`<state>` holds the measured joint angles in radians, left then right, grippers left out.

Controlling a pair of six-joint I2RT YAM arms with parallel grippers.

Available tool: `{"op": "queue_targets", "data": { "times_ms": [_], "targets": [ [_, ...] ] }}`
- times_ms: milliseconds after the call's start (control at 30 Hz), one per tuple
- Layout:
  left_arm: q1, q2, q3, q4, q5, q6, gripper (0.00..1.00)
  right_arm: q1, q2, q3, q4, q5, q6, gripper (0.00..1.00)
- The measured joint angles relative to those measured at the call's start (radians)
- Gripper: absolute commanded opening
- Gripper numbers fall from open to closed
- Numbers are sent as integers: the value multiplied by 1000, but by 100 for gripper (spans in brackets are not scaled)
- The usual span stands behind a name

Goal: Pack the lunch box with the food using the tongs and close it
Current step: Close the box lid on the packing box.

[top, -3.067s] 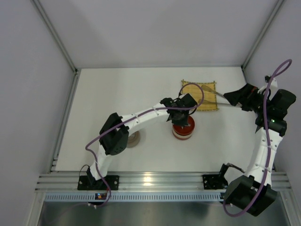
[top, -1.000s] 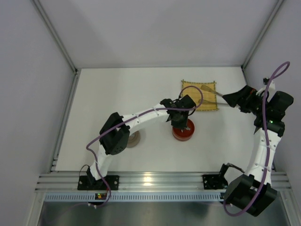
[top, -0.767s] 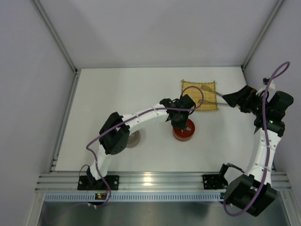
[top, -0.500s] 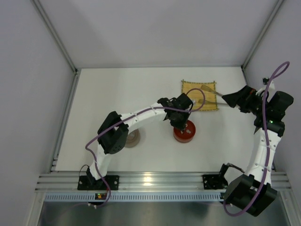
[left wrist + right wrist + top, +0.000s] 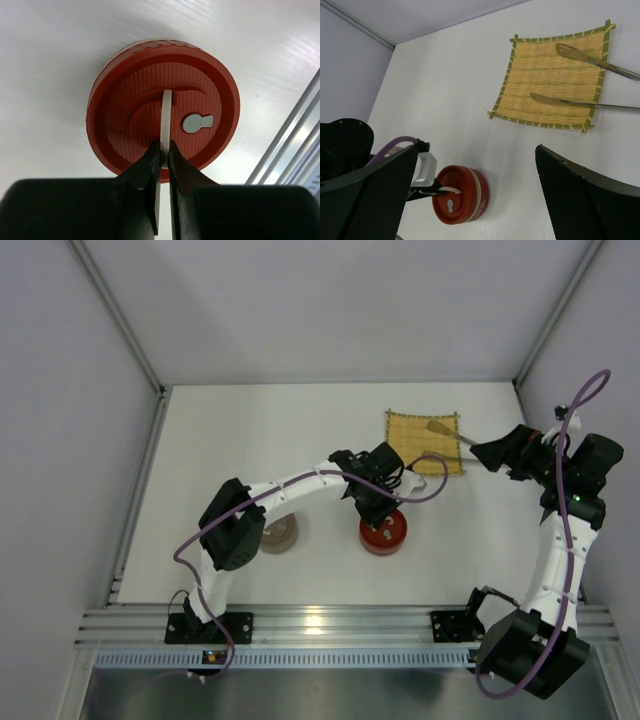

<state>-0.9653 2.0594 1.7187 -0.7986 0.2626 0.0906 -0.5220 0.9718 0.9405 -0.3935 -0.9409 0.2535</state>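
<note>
The lunch box [image 5: 383, 533] is a round red tub with its red lid [image 5: 162, 100] on, standing on the white table [image 5: 250, 440]. It also shows in the right wrist view as the lunch box [image 5: 462, 195]. My left gripper [image 5: 164, 146] is shut on the lid's thin white handle [image 5: 166, 112]; from above, the left gripper [image 5: 378, 508] sits over the box. The silver tongs [image 5: 587, 59] lie with their tips on the yellow mat [image 5: 547, 90]. My right gripper [image 5: 497, 452] hovers open at the handle end of the tongs [image 5: 445, 430]. No food is in view.
The yellow woven mat [image 5: 418, 432] lies at the back right of the table. A round beige disc [image 5: 281, 533] lies partly under the left arm. Grey walls enclose the table, and an aluminium rail [image 5: 330, 625] runs along the near edge.
My left gripper, still shut on the lid's handle, has shifted toward the near left, and the red lunch box has moved with it. More of the mat is uncovered. The right arm has barely moved.
</note>
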Motion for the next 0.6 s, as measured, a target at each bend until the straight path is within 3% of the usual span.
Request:
{"op": "queue_targets", "data": {
  "times_ms": [400,600],
  "targets": [
    [-11,-156,-220,2,-44,471,0,0,19,0,-20,-20,-48,99],
    [-14,-212,-294,5,-131,603,0,0,24,0,-40,-56,-104,99]
  ]
}}
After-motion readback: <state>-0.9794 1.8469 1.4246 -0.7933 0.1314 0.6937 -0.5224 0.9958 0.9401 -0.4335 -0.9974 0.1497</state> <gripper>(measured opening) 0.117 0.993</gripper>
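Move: The grey lunch box, which the held red box is heading towards, stands about 24 cm to the left of the left hand, some 2 cm nearer the base and 4 cm lower. The red box is right under that hand, its middle 1 cm back, 2 cm right and 4 cm down. The bamboo mat lies about 20 cm ahead, 12 cm right and 7 cm below. From the right hand the grey box is roughly 48 cm left, 9 cm back and 24 cm down. The red box, its lid already closed, is carried or drawn left by its pale handle towards the grey box, the left fingers keeping their pinch. The left hand travels about 7 cm, nearly level, at a steady pace, while the wrist turns some 30 degrees clockwise and brings the fingers to point more steeply down. ##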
